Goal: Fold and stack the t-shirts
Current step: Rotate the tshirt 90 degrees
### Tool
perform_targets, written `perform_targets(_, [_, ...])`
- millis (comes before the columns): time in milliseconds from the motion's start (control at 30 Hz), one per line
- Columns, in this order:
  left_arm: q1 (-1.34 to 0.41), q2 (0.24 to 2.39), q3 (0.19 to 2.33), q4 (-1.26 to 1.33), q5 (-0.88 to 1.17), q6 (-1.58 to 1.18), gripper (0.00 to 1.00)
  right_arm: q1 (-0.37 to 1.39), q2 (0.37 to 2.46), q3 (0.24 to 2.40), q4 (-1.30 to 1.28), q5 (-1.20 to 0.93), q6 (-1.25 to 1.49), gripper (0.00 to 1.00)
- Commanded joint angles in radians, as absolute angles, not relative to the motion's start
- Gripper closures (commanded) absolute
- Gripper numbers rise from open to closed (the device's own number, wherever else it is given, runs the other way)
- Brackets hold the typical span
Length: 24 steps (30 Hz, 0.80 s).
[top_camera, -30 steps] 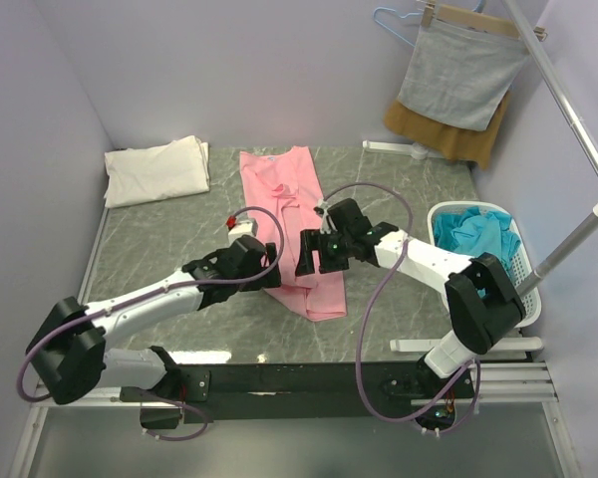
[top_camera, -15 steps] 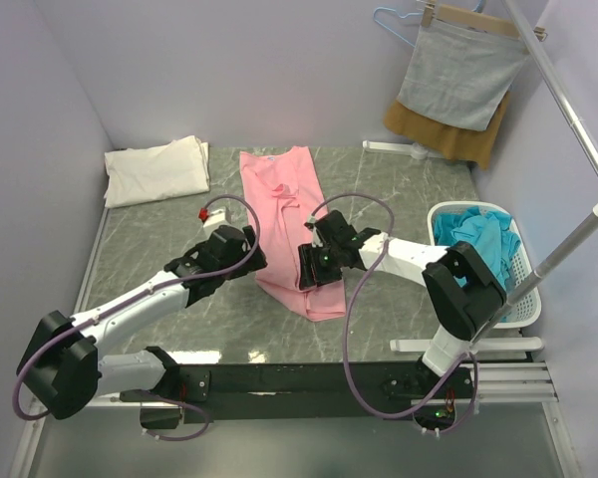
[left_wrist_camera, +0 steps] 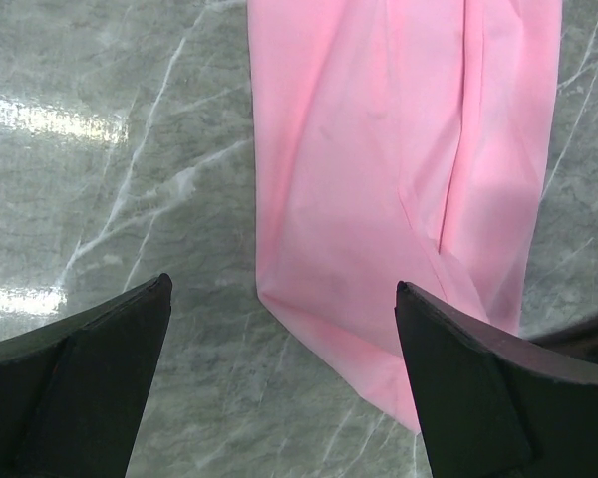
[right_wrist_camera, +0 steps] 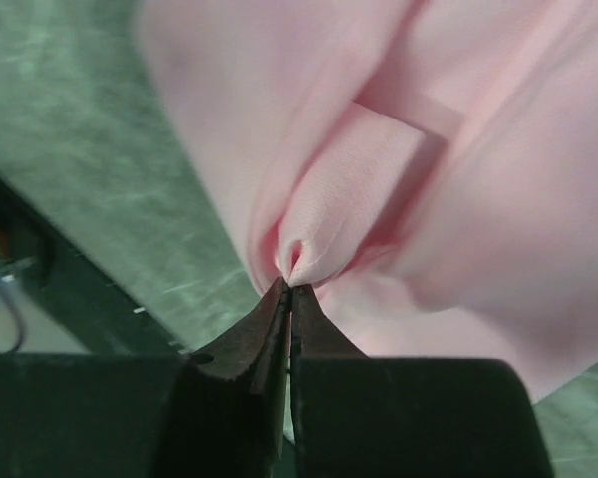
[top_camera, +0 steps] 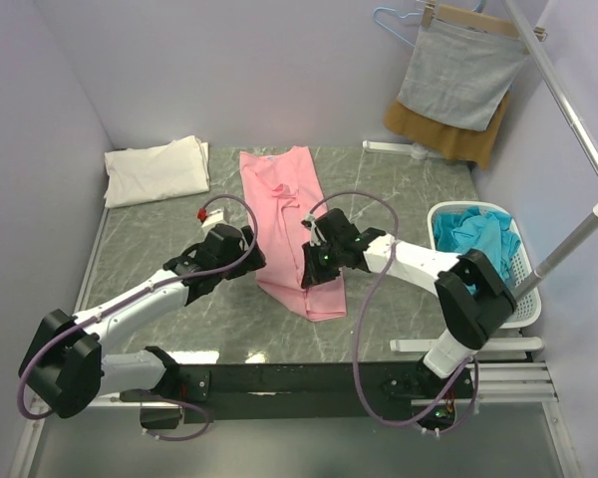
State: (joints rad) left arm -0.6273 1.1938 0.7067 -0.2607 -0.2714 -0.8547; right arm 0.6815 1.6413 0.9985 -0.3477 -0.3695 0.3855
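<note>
A pale pink t-shirt lies as a long narrow strip down the middle of the marble table. My right gripper sits on its lower right part. In the right wrist view that gripper is shut, and a small raised fold of the pink t-shirt is pinched at the tips. My left gripper hovers just left of the strip, open wide. In the left wrist view it frames the lower corner of the pink t-shirt and holds nothing. A folded cream-white t-shirt lies at the back left. Teal t-shirts fill a basket.
The white basket stands at the table's right edge. A grey cloth on a hanger and a mustard cloth hang at the back right. A metal pole slants across the right side.
My right gripper has closed on a fold of the pink t-shirt. The left arm drew back to the left off the shirt's edge, still open.
</note>
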Motion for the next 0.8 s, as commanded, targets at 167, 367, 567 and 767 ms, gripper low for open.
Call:
perform_targets(167, [-0.604,1.215,0.698,-0.160,-0.238,-0.827,0.00,0.804,1.427,0.933,-0.327,-0.480,0.635,0.96])
perform_targets(367, [-0.577,1.210,0.699,-0.114,-0.193,-0.802,0.01,0.982,1.385,0.888,-0.321,-0.423,0.839,0.99])
perform_targets(567, [-0.551,1.218,0.695,-0.084,-0.157,-0.772,0.01,1.173,1.427,0.860,-0.221,-0.364,1.031,0.57])
perform_targets(767, [-0.551,1.233,0.678,-0.046,-0.094,-0.739,0.00,1.315,1.359,1.031,-0.587,0.032,1.002,0.26])
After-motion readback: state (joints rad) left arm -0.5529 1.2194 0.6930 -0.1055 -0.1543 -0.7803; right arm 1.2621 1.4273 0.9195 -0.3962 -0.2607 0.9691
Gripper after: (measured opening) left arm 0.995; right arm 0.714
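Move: Pinched in the closed right fingers is the pink t-shirt's near end, just above the table. The place to draw it to, at the table's near edge, lies about 17 cm back and 5 cm left of this hand, 2 cm lower. The shirt's middle is some 12 cm ahead and 3 cm left, its collar end about 29 cm ahead and 6 cm left. From the left hand, that edge spot is about 25 cm back, 6 cm right, 7 cm down. Lift the right hand about 6 cm with the t-shirt's near end still pinched, then sweep it some 20 cm back and a little left to the table's near edge, easing slightly down and turning the fingers in towards the base. Open them there and let go. Keep the left gripper wide open over the shirt's left side, drifting forward a couple of centimetres. ##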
